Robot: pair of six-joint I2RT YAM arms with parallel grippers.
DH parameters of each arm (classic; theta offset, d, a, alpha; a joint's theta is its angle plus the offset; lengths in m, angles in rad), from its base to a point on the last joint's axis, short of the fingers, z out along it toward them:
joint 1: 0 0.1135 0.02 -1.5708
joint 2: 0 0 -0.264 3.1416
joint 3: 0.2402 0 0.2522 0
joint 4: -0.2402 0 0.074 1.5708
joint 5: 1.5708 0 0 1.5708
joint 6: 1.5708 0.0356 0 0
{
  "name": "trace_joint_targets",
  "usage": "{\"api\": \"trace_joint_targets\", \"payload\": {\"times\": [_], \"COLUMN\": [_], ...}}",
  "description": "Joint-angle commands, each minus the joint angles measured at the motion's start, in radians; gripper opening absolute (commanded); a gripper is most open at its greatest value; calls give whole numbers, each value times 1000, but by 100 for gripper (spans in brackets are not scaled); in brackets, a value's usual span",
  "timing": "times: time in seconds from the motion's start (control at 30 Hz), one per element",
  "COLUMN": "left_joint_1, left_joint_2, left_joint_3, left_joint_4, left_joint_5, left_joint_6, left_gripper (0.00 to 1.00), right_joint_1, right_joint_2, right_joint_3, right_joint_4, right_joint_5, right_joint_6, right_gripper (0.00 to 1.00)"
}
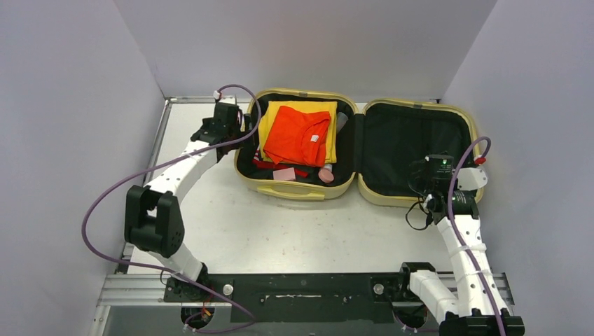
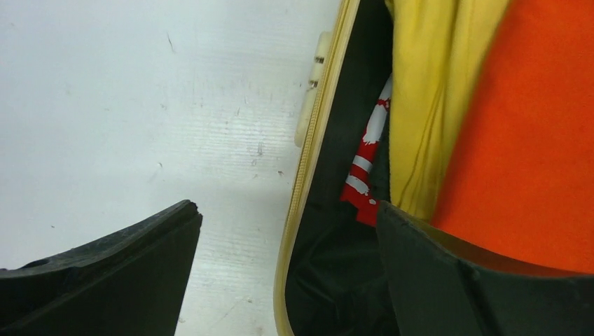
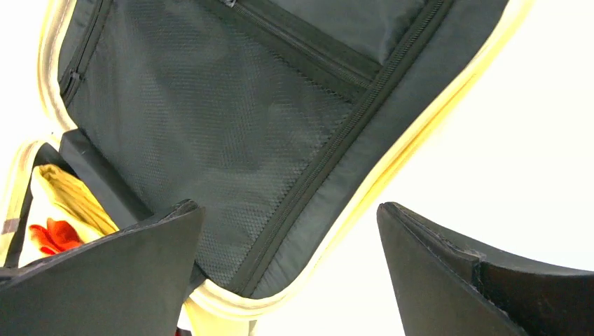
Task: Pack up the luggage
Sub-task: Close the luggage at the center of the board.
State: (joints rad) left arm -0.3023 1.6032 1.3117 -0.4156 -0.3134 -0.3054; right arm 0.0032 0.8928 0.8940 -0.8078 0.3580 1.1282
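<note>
The pale yellow luggage (image 1: 294, 192) lies open flat on the table. Its left half holds a yellow garment (image 1: 273, 115) under a folded orange shirt (image 1: 298, 136), a red-and-white striped item (image 1: 270, 165) and small pink items (image 1: 284, 173). The right half shows only black mesh lining (image 1: 406, 147). My left gripper (image 1: 238, 136) is open and straddles the left rim (image 2: 308, 161), one finger over the table, the other over the clothes (image 2: 532, 140). My right gripper (image 1: 422, 183) is open above the right half's near corner, with the rim (image 3: 392, 164) between its fingers, untouched.
Pale walls (image 1: 70, 140) close in the table (image 1: 294, 238) on the left, back and right. Purple cables (image 1: 140, 175) loop along both arms. A black rail (image 1: 301, 287) carries the arm bases at the near edge.
</note>
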Motion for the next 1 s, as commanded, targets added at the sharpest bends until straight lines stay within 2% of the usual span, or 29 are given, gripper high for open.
{"api": "trace_joint_targets", "payload": {"times": [0.0,0.2,0.27,0.43,0.47,0.67,0.83,0.97], "left_joint_1": [5,5,5,4,4,3,-1,-28], "left_joint_2": [95,134,124,84,74,-12,-110,-159], "left_joint_3": [14,-68,-97,-192,-209,-329,-413,-439], "left_joint_4": [-12,20,31,53,52,69,85,82], "left_joint_5": [1,30,40,65,67,82,105,125], "left_joint_6": [-18,-44,-57,-84,-94,-150,-187,-198], "left_gripper": [87,60,48,3,0,0,0,0], "right_joint_1": [-31,-85,-98,-144,-159,-227,-267,-293], "right_joint_2": [-1,53,82,127,138,200,266,315], "right_joint_3": [0,-23,-34,-78,-91,-156,-168,-176], "right_joint_4": [-35,5,10,35,46,151,251,319], "right_joint_5": [58,39,50,56,54,23,-8,-40], "right_joint_6": [46,83,86,87,83,46,-13,-63], "right_gripper": [100,100,100,100,100,97,87,73]}}
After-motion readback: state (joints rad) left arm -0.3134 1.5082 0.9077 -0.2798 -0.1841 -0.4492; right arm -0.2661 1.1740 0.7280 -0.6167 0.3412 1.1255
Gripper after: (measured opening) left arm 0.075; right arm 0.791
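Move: Below the left hand, about 11 cm down and 2 cm back, lies the packed half's left rim; the orange shirt is some 8 cm ahead and 18 cm to the right, the pink pad about 4 cm back and 14 cm to the right. For the right hand, the grasp spot on the empty lid's near rim lies about 7 cm right and 12 cm down, with the lid's hinge-side corner some 8 cm left of the hand. Dropping about 10 cm while easing slightly back and tipping down, the left hand shuts its open fingers on the packed half's left rim, then drags that rim back another 5 cm, keeping its pinch. The right hand sinks some 11 cm and travels 7 cm right, tipping down and turning clockwise, its fingers starting to close astride the lid's near rim. ##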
